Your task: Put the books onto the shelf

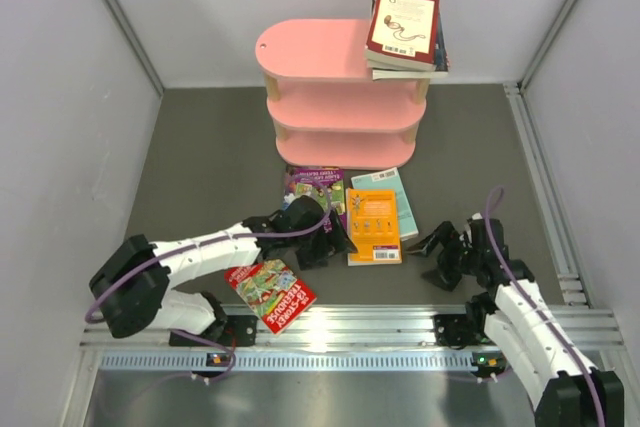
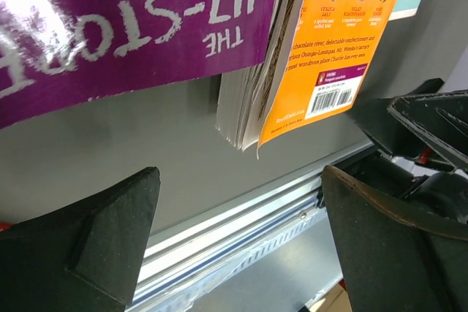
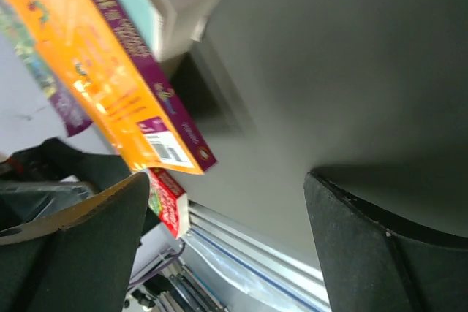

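Observation:
The pink shelf [image 1: 330, 107] stands at the back, with a small stack of books on its top board; the uppermost is maroon and cream [image 1: 403, 25]. In front of it a purple-green book [image 1: 313, 185], an orange book [image 1: 373, 227] and a light teal book [image 1: 395, 197] lie flat. A red cartoon book [image 1: 270, 294] lies near the front rail. My left gripper [image 1: 338, 237] is open and low, just in front of the purple book [image 2: 131, 20] and the orange book [image 2: 336, 34], holding nothing. To the right of the orange book [image 3: 95, 71], my right gripper [image 1: 432, 249] is open and empty.
Metal rails [image 1: 400, 327] run along the table's near edge, in front of both grippers. Grey walls close in the left, right and back. The shelf's middle and bottom boards show no books. The two grippers face each other across the orange book.

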You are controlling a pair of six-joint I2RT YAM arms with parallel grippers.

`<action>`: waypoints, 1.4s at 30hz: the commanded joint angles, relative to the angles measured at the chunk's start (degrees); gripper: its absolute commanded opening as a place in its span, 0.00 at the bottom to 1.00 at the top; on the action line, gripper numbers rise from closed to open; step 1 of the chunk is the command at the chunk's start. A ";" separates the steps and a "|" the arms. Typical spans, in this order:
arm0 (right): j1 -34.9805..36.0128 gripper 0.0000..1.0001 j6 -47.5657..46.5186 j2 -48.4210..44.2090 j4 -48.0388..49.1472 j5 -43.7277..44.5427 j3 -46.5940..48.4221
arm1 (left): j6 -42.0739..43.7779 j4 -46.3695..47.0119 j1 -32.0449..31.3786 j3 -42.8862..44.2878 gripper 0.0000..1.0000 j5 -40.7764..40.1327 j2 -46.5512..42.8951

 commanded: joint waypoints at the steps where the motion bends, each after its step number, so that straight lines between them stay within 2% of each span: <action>1: 0.86 0.86 6.19 -0.39 17.58 -5.15 -5.88 | -3.18 9.44 -0.27 -1.73 0.97 1.97 1.66; 7: 2.00 0.82 10.32 -0.65 27.08 -4.28 -11.26 | -7.05 12.53 -0.35 -4.45 0.97 1.63 0.01; 12: 6.30 0.79 12.87 4.87 34.46 -1.39 -12.49 | -9.25 11.30 -0.35 -7.88 0.97 -0.22 -5.09; 14: 7.97 0.74 13.49 9.08 40.78 -0.68 -12.49 | -10.47 10.60 -0.35 -9.55 0.97 -0.66 -7.64; 18: 12.10 0.53 14.46 16.56 49.05 0.29 -11.45 | -11.62 8.76 -0.35 -11.75 0.96 -1.62 -11.77; 19: 12.89 0.44 14.46 18.58 50.03 0.46 -10.83 | -11.62 7.27 -0.35 -12.10 0.96 -1.89 -13.09; 20: 13.51 0.38 13.94 19.12 50.21 1.25 -10.12 | -11.54 6.39 -0.35 -12.10 0.96 -2.24 -13.71; 22: 15.09 0.25 13.41 19.74 49.69 1.87 -7.93 | -11.45 5.33 -0.35 -12.28 0.96 -2.50 -14.94; 24: 15.80 0.18 11.92 18.78 46.27 3.01 -5.64 | -11.36 4.36 -0.35 -12.28 0.96 -2.59 -15.38; 25: 15.89 0.12 11.39 17.29 44.86 3.28 -4.85 | -11.27 4.27 -0.35 -12.28 0.96 -2.68 -15.82; 29: 15.89 0.00 6.48 13.24 36.08 3.98 2.50 | -11.18 4.27 -0.35 -12.63 0.96 -3.12 -15.91; 30: 15.80 0.00 5.16 12.45 29.10 3.98 4.80 | -11.10 4.62 -0.35 -12.72 0.96 -3.03 -15.83; 34: 15.89 0.00 -2.05 8.58 15.28 4.60 17.28 | -10.75 5.49 -0.35 -13.07 0.96 -3.30 -15.65; 38: 15.98 0.00 -6.89 11.29 11.37 0.05 30.36 | -11.18 8.13 -0.35 -14.82 0.96 -2.86 -14.51; 42: 15.98 0.00 -7.07 14.81 11.98 -3.57 38.82 | -11.10 9.80 -0.35 -14.74 0.95 -2.51 -12.93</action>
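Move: About 12 cm to the right hand's left and 7 cm ahead lies the middle of the orange book, roughly level with the fingertips; the teal book partly under it sits some 11 cm ahead, 10 cm left and a little lower. The purple treehouse book is about 12 cm ahead and 25 cm left. From the left hand, the orange book's middle is roughly 8 cm right, 5 cm ahead and 4 cm below. Sliding about 7 cm left and a little forward, low over the table, the right hand shuts its open fingers on the orange book's spine edge near its near corner, pinching it. It then lifts about 20 cm, moving some 5 cm forward towards the shelf while the fingers tip up about 25 degrees. The open left hand, after a slight dip, backs off some 4 cm left and a little back. ##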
